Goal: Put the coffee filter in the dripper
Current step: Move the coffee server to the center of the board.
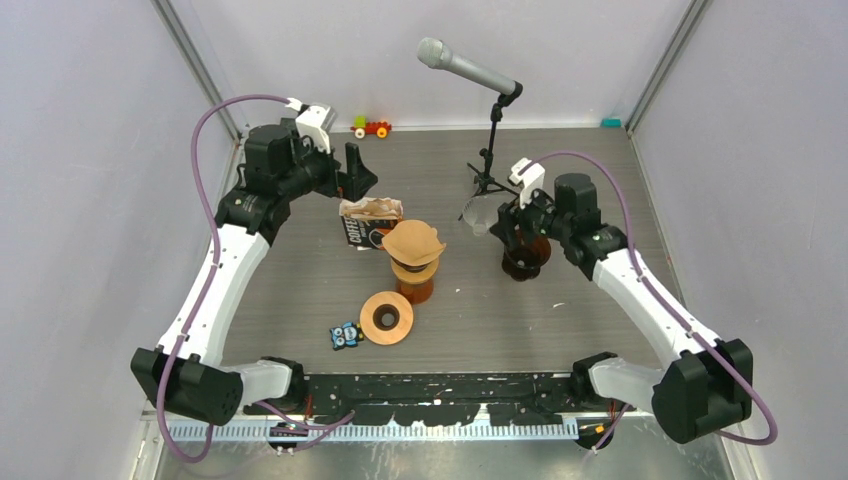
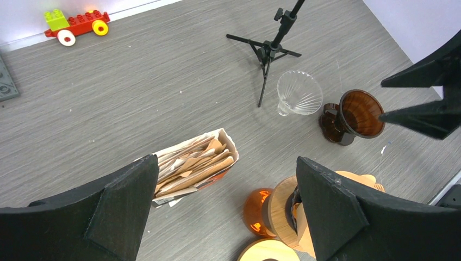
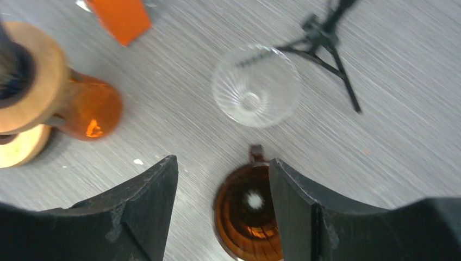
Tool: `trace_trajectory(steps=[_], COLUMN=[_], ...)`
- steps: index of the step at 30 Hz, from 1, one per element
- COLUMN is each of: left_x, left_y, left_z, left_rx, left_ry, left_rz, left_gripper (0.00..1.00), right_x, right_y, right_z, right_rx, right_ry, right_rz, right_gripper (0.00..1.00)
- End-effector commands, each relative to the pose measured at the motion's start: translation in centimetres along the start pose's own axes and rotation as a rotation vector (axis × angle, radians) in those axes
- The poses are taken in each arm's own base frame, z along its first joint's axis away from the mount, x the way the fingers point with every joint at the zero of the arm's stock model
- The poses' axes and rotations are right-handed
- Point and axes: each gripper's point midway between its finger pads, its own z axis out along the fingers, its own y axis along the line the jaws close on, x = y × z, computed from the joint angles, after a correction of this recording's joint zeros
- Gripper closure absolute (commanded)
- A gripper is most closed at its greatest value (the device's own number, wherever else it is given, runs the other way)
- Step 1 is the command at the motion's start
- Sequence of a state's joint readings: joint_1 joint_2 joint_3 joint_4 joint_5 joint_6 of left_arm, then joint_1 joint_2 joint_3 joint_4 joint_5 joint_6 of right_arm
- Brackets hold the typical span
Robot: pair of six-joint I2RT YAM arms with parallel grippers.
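A brown paper coffee filter rests on top of a wood-collared dripper standing on an amber glass base at mid-table. In the left wrist view its edge shows behind a finger. My left gripper hangs open above an open box of brown filters, with nothing between its fingers. My right gripper is open just above a dark amber dripper. Its right finger overlaps that dripper's rim and its left finger is clear of it.
A clear glass dripper lies next to the amber one, by the tripod of a microphone stand. A loose wooden ring and a small blue object lie in front of the wood-collared dripper. A toy car sits at the back wall.
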State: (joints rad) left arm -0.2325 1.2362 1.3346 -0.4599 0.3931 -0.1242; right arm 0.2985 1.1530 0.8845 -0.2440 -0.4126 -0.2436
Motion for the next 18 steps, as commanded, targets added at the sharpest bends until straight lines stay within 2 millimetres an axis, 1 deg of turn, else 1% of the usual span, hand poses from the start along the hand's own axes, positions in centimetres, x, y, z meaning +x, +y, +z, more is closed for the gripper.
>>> trace_trajectory(steps=[1,4,6,9,13,18], left_x=[-1.4,-0.7,-0.5,-0.2,0.1,0.5], left_y=[-0.6,-0.7,-0.8,-0.9,-1.0,-0.9], left_z=[-0.5,-0.2,-0.2,-0.3,-0.5,-0.7], left_rx=[0.029,0.046,0.053,0.058,0.062,0.060], left_ry=[-0.060,-0.045,-0.042,-0.037,-0.029,-0.015], left_rz=[0.018,0.013,0.012,0.017,0.027,0.044], left_gripper=[0.00,0.00,0.00,0.00,0.00,0.00], right_x=[4.2,6.0,7.3,8.4,10.2,12.0], right_y=[-4.1,-5.6,-6.4,-7.0,-8.0,-8.1], right_z=[-3.7,-4.6,-4.7,-4.7,-4.1,-2.8], right_rx=[0.206,0.240,0.253,0.263,0.264,0.213], right_ry=[0.319,0.422,0.475,0.527,0.595,0.649], right_rz=[0.048,0.100,0.129,0.156,0.193,0.258], right_gripper=[0.34,0.34,0.34,0.34,0.34,0.37])
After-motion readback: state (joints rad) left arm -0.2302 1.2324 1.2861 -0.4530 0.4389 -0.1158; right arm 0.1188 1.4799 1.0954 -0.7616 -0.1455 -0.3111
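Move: The brown dripper lies about 8 cm to the right of my right hand, some 3 cm back and about 14 cm below. The clear dripper stands roughly 7 cm ahead of my right hand and 3 cm to its left; the coffee server with its wooden collar is some 20 cm left of my right hand and 8 cm back, both well below. From my left hand the brown dripper lies about 40 cm right, 7 cm back and 27 cm down. With the coffee server already let go, I carry my right hand on to the right, about 11 cm, level at first and then sinking some 10 cm to the right-hand rim of the brown dripper. Meanwhile the wrist tips my fingers from a forward-left slant to point steeply down; they stay about two-thirds open, one over the mouth, the other outside. ##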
